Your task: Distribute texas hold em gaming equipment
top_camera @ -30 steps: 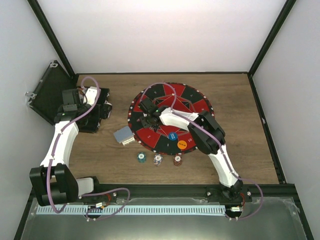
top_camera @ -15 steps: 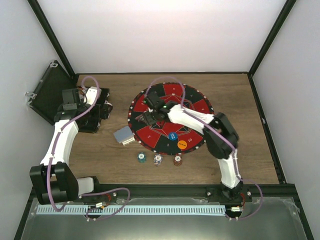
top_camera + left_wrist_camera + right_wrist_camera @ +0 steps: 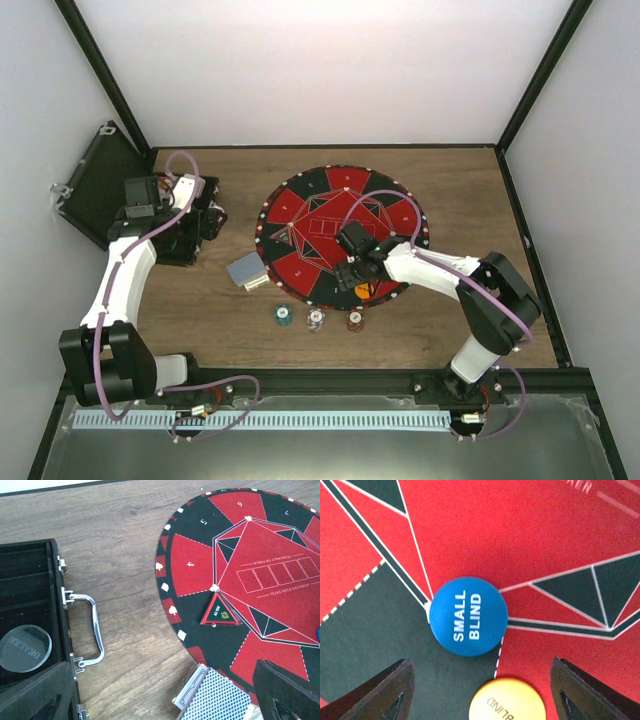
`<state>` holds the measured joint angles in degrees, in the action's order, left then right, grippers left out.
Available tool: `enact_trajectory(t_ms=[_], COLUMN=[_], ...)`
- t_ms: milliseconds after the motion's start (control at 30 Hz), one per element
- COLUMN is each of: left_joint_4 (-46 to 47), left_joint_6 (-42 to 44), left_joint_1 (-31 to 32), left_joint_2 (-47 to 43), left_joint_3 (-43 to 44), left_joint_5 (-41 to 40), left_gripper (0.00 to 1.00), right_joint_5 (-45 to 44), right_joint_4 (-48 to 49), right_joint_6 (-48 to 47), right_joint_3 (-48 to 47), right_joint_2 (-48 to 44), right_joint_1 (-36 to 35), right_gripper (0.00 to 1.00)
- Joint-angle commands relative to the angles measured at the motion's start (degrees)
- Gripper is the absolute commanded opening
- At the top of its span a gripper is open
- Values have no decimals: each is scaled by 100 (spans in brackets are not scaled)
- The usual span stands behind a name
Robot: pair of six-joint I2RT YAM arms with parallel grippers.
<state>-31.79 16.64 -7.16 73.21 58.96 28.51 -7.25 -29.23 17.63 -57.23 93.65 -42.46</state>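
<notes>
The deck of grey-blue-backed cards (image 3: 245, 270) lies off the round mat's left edge; the left wrist view shows it in a clear holder (image 3: 215, 697). Three stacks of striped chips (image 3: 316, 320) sit in a row on the wood in front of the mat. My right gripper (image 3: 356, 268) hovers open over the mat's near part. Between its fingers (image 3: 385, 690) lie a blue SMALL BLIND button (image 3: 468, 616) and a yellow blind button (image 3: 507, 700), untouched. My left gripper (image 3: 207, 222) stands open and empty by the case, with its fingertips (image 3: 285, 690) low in the left wrist view.
The red-and-black mat (image 3: 300, 205) fills the table's middle, with an ALL IN triangle (image 3: 220, 611) at its left. The open black case (image 3: 30, 580) lies at far left with a metal handle (image 3: 92, 630) and a clear DEALER disc (image 3: 25, 647) inside.
My right gripper has opened, left the ALL IN triangle on the mat's left part and swung toward the near right, over the blind buttons. The left arm has not moved.
</notes>
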Motion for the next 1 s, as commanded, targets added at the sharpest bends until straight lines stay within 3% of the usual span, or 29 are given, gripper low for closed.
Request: enact_trajectory(t_ms=[0,633,967], left_joint_4=[-143,-211,-307], left_joint_6=[154,241,286], left_joint_1=[-36,-40,-42], left_joint_2=[-64,-62,47], left_joint_3=[157,225,324], left_joint_5=[150,91,171], left_gripper=[100,100,100], right_joint_5=[255,521,-76], right_joint_4=[192,469,494], right_joint_6=[196,37,-80], right_joint_3=[160,297,-115], right_joint_2=[-263,338,1023], right_joint_1=[1,-43,-12], right_gripper=[76,59,39])
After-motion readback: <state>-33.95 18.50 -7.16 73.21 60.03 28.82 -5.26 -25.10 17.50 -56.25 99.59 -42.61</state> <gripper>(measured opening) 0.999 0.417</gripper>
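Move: The small blind button lies just under the right fingers, about 2 cm ahead, 1 cm left and 4 cm below. The orange blind button sits 2 cm back and 4 cm right of that hand; the triangular button is 11 cm ahead and 17 cm left. The nearest chip stack is 10 cm back and 2 cm right. From the left hand the small blind button is roughly 31 cm right, 6 cm back and 19 cm down. The right hand eases back about 1 cm and shifts about 1 cm left, then sinks onto the near edge of the small blind button, about 3.5 cm down in all, nudging forward about 1 cm at the very end. As it goes, its fingers close from wide to under half open, and the fingertips come up against the button's near rim. ##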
